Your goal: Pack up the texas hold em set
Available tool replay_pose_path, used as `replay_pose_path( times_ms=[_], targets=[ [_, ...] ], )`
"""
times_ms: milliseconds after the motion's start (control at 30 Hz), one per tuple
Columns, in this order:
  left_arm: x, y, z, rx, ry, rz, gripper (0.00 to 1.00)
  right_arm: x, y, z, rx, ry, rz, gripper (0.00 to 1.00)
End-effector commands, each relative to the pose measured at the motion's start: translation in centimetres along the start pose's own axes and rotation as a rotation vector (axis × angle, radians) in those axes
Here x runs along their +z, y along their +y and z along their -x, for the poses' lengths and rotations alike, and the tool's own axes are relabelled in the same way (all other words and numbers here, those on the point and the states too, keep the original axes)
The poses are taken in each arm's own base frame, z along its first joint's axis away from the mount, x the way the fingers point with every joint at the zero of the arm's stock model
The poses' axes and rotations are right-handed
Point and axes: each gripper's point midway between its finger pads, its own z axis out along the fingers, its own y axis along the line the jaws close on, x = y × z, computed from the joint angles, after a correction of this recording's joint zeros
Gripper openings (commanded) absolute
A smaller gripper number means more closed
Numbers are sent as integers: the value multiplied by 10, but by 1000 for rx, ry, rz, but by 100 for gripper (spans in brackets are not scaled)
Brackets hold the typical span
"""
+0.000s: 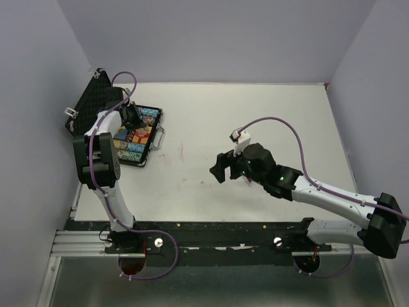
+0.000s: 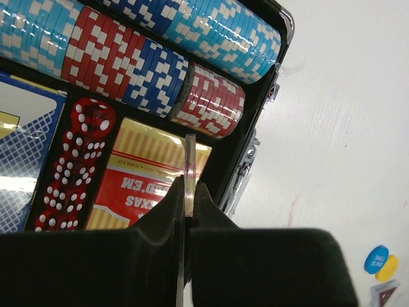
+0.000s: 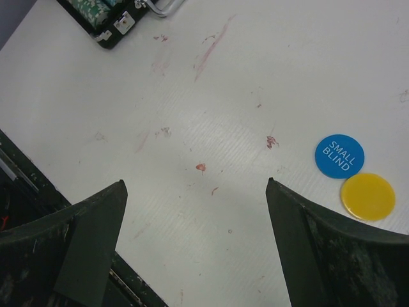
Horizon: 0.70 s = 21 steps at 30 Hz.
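The black case (image 1: 156, 135) of the texas hold em set lies open at the table's left, its foam lid (image 1: 94, 102) tipped back. My left gripper (image 1: 131, 116) hovers over it, shut on a thin pale disc (image 2: 190, 153) held edge-on above the red-and-yellow card box (image 2: 142, 182). Red dice (image 2: 73, 163) and rows of blue and red chips (image 2: 160, 70) fill the tray. My right gripper (image 3: 195, 185) stands open over bare table, empty. A blue "SMALL BLIND" disc (image 3: 339, 156) and a yellow disc (image 3: 367, 196) lie just right of its fingers.
The case's silver-cornered near end (image 3: 121, 22) shows at the top left of the right wrist view. A dark token (image 2: 383, 295) lies beside the blue disc (image 2: 376, 258) and the yellow disc (image 2: 388, 269) on the table. Grey walls close off the left, back and right. A black rail (image 1: 211, 233) runs along the near edge.
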Motion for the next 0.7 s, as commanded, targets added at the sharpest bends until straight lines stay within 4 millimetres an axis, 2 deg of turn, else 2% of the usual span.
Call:
replay_pose_path(
  times_ms=[0,500,533,567,667],
  targets=[
    [-1,2,6,8,7,-4,10,1,5,3,10,9,7,96],
    [2,5,-2,-17,55,22,43,0,4,3,13,17,1,96],
    [1,5,-1,-17,54,23,46,0,4,3,13,17,1,96],
    [2,4,-3,-13,59,27,55,0,5,2,13,19,3,96],
    [1,7,-2,-10,60,54,58,0,6,3,13,18,8,96]
  ],
)
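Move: My left hand still pinches the clear disc on edge, just above the poker case. The red Texas Hold'em card box it goes onto has its middle about 2 cm ahead, 2 cm left and 4 cm below. From this hand, the short red chip roll is some 7 cm ahead and 1 cm right, and the red dice row 3 cm ahead and 7 cm left. From my right hand the card box lies roughly 26 cm ahead, 29 cm left and 13 cm lower. I keep my left hand nearly in place over the card box and open its fingers from almost shut to about half open, letting the clear disc out of the pinch. The wrist tips only some 3 degrees and the hand point eases about half a centimetre back and down. ##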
